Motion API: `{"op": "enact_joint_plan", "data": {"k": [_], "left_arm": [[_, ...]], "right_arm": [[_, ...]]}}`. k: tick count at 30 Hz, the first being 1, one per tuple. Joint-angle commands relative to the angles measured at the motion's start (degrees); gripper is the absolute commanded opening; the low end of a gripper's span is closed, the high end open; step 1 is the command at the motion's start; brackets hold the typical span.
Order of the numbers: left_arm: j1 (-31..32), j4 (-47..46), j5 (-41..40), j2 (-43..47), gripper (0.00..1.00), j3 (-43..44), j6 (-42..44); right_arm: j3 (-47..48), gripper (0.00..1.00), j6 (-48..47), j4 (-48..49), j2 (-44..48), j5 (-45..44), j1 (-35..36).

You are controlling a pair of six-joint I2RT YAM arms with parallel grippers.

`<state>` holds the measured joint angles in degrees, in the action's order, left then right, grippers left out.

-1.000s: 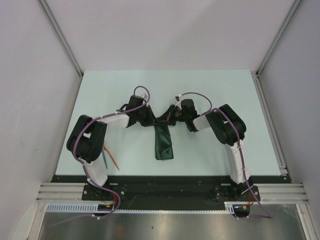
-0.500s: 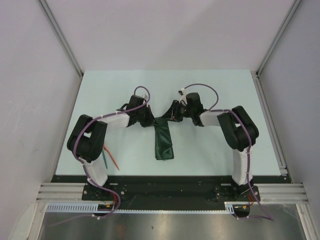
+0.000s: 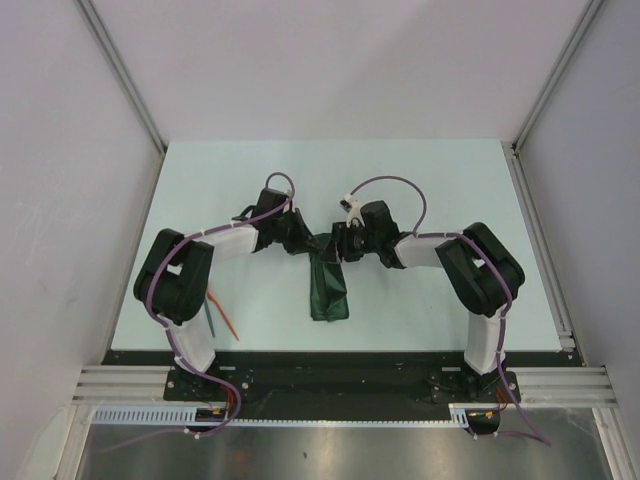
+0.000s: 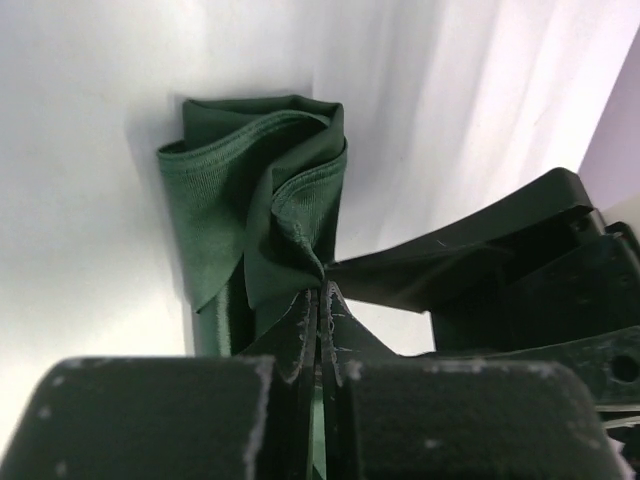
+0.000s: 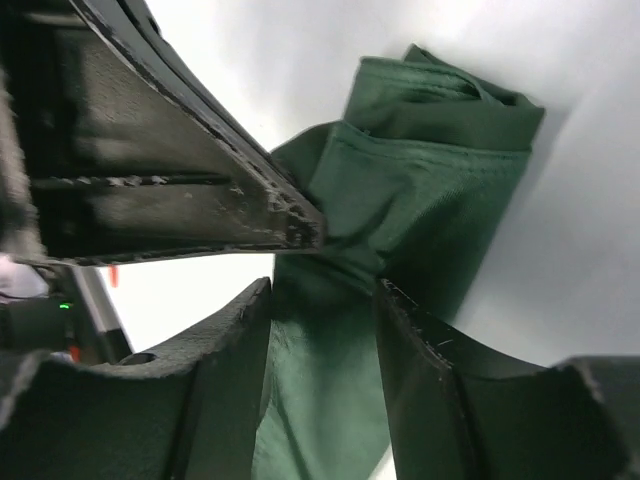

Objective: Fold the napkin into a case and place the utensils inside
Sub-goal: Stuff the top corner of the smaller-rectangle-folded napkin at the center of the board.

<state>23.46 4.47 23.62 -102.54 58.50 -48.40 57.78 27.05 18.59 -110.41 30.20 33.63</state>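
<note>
The dark green napkin (image 3: 328, 292) lies on the table folded into a narrow long strip, its far end bunched and lifted. My left gripper (image 3: 309, 243) is shut on that bunched end, and the left wrist view shows the napkin (image 4: 250, 190) pinched at the left gripper's (image 4: 320, 292) tips. My right gripper (image 3: 340, 247) is right beside it. Its jaws stand apart astride the napkin (image 5: 430, 170), the cloth running loose through the right gripper (image 5: 325, 300). The utensils, one orange-red (image 3: 226, 322) and one teal (image 3: 211, 322), lie by the left arm's base.
The pale table (image 3: 430, 190) ends at a black near edge with metal rails on the left and right sides. The two wrists nearly touch above the napkin's far end. White walls enclose the table.
My right gripper has opened and let go of the napkin's far end, and its wrist has shifted toward the table's near edge. The left gripper has closed on the cloth and stayed put.
</note>
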Motion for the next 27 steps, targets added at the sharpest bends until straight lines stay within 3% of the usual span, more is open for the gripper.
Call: {"op": "enact_joint_plan", "data": {"k": [1,8,14,17,20,23,27], "left_arm": [[-0.35,-2.09,3.36,1.73,0.0,1.27,-5.55],[-0.35,-3.32,4.6,2.7,0.0,-0.4,-8.37],[-0.35,-6.57,5.65,3.31,0.0,-2.42,-11.36],[-0.35,-7.54,5.91,3.75,0.0,-3.04,-12.32],[-0.35,-9.38,6.35,3.93,0.0,-4.18,-13.29],[-0.35,-10.09,6.44,3.75,0.0,-4.8,-13.56],[-0.35,-12.03,6.97,3.49,0.0,-5.68,-14.26]], "right_arm": [[-0.74,0.52,-5.86,0.83,4.06,-4.27,0.91],[-1.27,0.53,-6.83,1.19,5.82,-9.09,2.05],[-0.39,0.49,-6.48,0.92,5.12,-9.54,2.58],[-0.91,0.39,-6.22,1.36,5.21,-9.89,2.5],[-1.18,0.19,-5.78,1.27,5.38,-10.51,2.41],[-1.88,0.06,-5.69,1.19,6.17,-11.38,2.32],[-1.88,0.0,-5.87,-0.13,6.79,-12.96,2.06]]}}
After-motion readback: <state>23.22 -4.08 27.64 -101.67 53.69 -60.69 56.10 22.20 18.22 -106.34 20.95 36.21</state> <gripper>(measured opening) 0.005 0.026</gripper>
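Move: The left hand already holds the napkin's top corner; the napkin's centre lies about 7 cm back, 2 cm right and 3 cm below, its far edge roughly 3 cm ahead and 3 cm below. From the open right hand, the held corner is some 2 cm ahead and 2 cm left, about level, with the centre about 4 cm back, 1 cm left and 2 cm below. Right fingers rise about 1 cm and shut on the napkin beside the left fingertips, which shift 1 cm right-upward, still pinching. ##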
